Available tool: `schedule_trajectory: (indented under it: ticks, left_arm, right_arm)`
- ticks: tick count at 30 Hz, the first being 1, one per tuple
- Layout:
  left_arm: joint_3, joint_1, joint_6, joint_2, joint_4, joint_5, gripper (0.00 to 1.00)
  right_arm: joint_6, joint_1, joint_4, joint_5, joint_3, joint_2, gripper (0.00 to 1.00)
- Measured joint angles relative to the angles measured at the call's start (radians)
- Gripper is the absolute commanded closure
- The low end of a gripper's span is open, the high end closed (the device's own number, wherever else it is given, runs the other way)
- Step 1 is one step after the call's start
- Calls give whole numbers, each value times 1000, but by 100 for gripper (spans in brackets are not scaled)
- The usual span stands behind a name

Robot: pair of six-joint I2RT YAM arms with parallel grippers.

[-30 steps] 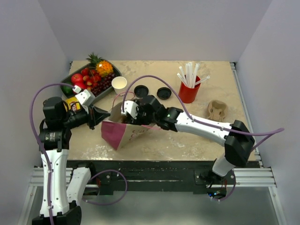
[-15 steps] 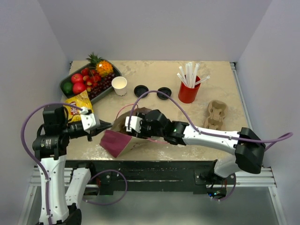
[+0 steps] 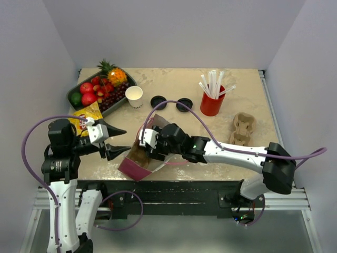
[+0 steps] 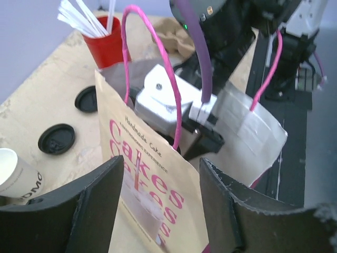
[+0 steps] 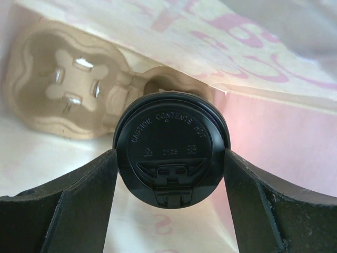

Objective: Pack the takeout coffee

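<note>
A takeout coffee with a black lid (image 5: 171,145) sits between the fingers of my right gripper (image 5: 171,158), which touch its two sides; the cup under the lid is hidden. This hand is down inside the paper bag (image 3: 138,161), over a cardboard cup carrier (image 5: 68,89) at its bottom. My left gripper (image 3: 122,140) stands open just left of the bag, with the printed bag wall (image 4: 152,195) in front of its spread fingers (image 4: 79,211). Another white cup (image 3: 134,95) and two loose black lids (image 3: 158,101) (image 3: 184,104) rest on the table behind.
A red cup of straws (image 3: 212,103) stands at the back right, with a second cup carrier (image 3: 243,128) near it. A fruit tray (image 3: 79,89) and a chips bag (image 3: 87,113) lie at the back left. The bag's pink handles (image 4: 158,63) arch over my right wrist.
My left gripper has let go of the bag's edge and opened, drawing slightly back. The bag has settled toward the table's near edge with my right hand still inside.
</note>
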Motion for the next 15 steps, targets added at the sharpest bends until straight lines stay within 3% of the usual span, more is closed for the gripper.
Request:
schedule_trajectory:
  ticks: [10, 15]
  left_arm:
    - [-10, -27, -408, 39, 290, -69, 38]
    - [-10, -35, -513, 85, 346, -222, 38]
  right_arm:
    - [77, 0, -7, 22, 44, 39, 99]
    - [83, -1, -8, 18, 44, 39, 100]
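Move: The paper bag's middle lies about 10 cm right of the open left hand, 2 cm ahead and some 13 cm below. From that hand the white cup stands roughly 22 cm ahead and 3 cm right, the nearer black lid 22 cm ahead and 14 cm right, both 20 to 25 cm lower. The right hand already holds the lidded coffee inside the bag; the carrier lies about 7 cm left of the right hand, 2 cm back and 6 cm lower. Open-fingered, the left hand rises, then swings some 6 cm forward beside the bag; right keeps gripping the coffee. ##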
